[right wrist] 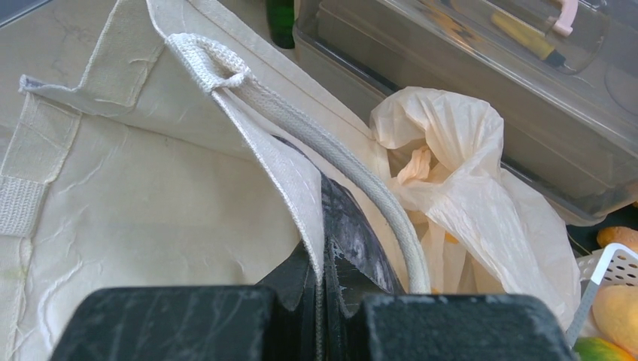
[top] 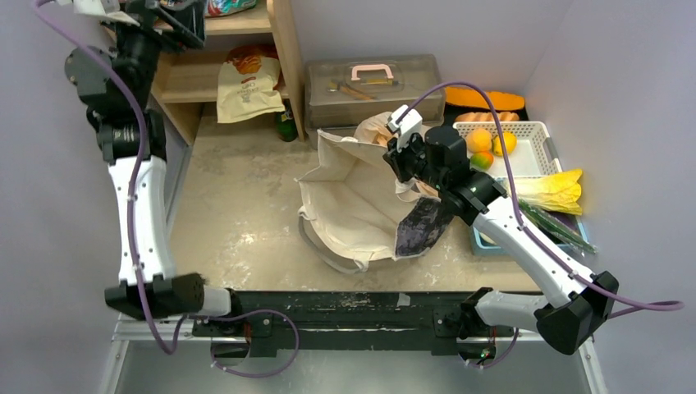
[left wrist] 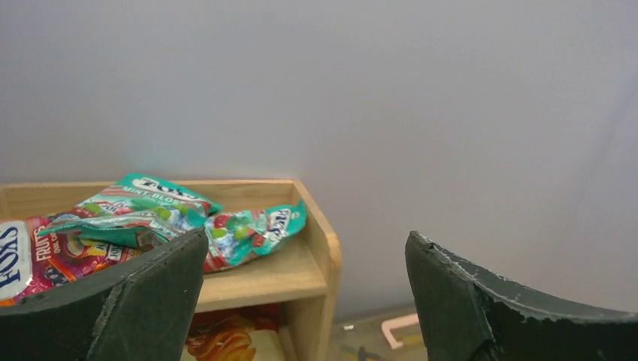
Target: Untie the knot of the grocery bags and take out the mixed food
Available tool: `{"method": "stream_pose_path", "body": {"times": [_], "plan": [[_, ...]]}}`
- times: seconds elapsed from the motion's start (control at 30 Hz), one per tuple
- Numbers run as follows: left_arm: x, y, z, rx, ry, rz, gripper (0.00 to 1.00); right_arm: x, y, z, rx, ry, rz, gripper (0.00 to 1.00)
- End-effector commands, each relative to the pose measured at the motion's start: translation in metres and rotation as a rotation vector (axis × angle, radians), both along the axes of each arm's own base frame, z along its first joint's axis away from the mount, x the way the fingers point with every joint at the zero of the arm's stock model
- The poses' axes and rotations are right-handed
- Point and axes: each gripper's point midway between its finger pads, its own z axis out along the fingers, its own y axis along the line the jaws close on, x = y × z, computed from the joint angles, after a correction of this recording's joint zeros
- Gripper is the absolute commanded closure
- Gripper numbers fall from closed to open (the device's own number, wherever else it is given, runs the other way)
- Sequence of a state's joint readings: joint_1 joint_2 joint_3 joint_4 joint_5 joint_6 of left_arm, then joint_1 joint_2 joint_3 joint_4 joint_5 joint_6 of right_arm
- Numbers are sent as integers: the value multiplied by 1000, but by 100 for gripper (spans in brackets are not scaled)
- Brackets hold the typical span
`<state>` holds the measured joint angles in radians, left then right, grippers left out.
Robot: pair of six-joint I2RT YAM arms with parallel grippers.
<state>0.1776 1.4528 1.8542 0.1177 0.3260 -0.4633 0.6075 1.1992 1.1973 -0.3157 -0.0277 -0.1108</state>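
The pale-orange plastic grocery bag (right wrist: 481, 203) lies crumpled at the far end of a cream canvas tote (top: 353, 205), against a clear box. A small peach twist, the knot (right wrist: 416, 163), shows on its top. My right gripper (right wrist: 323, 263) is shut on the tote's rim (right wrist: 282, 162) and holds it up; it also shows in the top view (top: 402, 158). My left gripper (left wrist: 305, 289) is open and empty, raised high by the wooden shelf (top: 176, 20). Oranges (top: 491, 141), a yellow-green cabbage (top: 554, 190) and long green vegetables (top: 558, 226) lie at the right.
A clear lidded toolbox (top: 373, 82) stands behind the tote. A wooden shelf unit (top: 246, 49) with snack packets (left wrist: 150, 218) fills the back left, with a dark bottle (top: 286, 123) beside it. A white basket (top: 533, 160) and a blue tray (top: 484, 243) sit at the right wall.
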Motion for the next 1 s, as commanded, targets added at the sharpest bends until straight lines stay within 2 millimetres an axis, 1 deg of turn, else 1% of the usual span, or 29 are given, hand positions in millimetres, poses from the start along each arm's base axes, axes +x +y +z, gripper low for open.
{"method": "stream_pose_path", "body": {"times": [0.0,0.07,0.1,0.17,0.2,0.27,0.3,0.33,0.4,0.5,0.6,0.7,0.77,0.8,0.83,0.87,0.9,0.93,0.97], "plan": [[-51,-47,-46,241,119,-200,0,-2,2,10,17,-40,31,100],[-69,-61,-84,228,258,-297,0,-1,4,10,19,-36,39,100],[-82,-68,-100,197,320,-338,0,-1,7,11,24,-38,48,100],[-98,-74,-153,90,499,-385,0,1,9,13,32,-42,52,100],[-109,-77,-176,51,557,-395,0,2,10,14,36,-45,53,100],[-131,-83,-223,3,644,-408,0,3,11,15,38,-46,51,100],[-141,-88,-252,-10,689,-421,0,4,12,15,41,-45,51,100],[-152,-97,-268,1,707,-448,0,4,12,14,40,-43,51,100],[-168,-114,-291,38,739,-494,0,5,13,12,39,-37,50,100],[-181,-137,-323,85,830,-578,0,7,13,9,35,-26,46,100],[-178,-149,-353,89,915,-617,0,8,15,7,36,-17,45,100],[-174,-170,-379,112,980,-677,0,8,15,4,31,-1,42,100],[-174,-186,-390,137,1003,-717,0,7,14,3,26,6,42,100],[-175,-193,-396,147,1012,-738,3,7,14,2,25,9,44,100],[-174,-199,-398,151,1011,-760,11,6,15,1,26,11,49,100],[-172,-203,-400,150,1017,-780,27,4,17,1,27,16,61,100],[-169,-206,-399,149,1025,-794,52,2,18,1,31,19,75,100],[-168,-207,-397,157,1046,-798,71,-1,21,1,34,28,95,100],[-169,-207,-395,169,1067,-805,84,-3,23,1,38,34,112,100]]}}
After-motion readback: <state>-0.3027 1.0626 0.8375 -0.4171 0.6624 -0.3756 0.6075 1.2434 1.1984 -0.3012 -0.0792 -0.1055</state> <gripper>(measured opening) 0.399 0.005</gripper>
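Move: The left edge of the cloth bag's open mouth lies far below the left hand, about 43 cm down, 19 back and 17 to the right. The bag's handle loop hangs some 9 cm nearer the base and 4 to the right of that edge. The stretch of rim pinched by the right hand is about 21 cm right of it and 8 farther out. From the right hand, the left edge lies 20 cm left, 8 back and 10 lower. Down by about 40 cm, the left hand swoops from beside the shelf to the cloth bag's left edge, first drawing back nearly level, then dropping steeply and working some 20 cm right. Its wrist tips steeply down and swings clockwise; the wide-open fingers begin closing at the edge. The right hand keeps its pinch on the rim, easing a little left and down. ##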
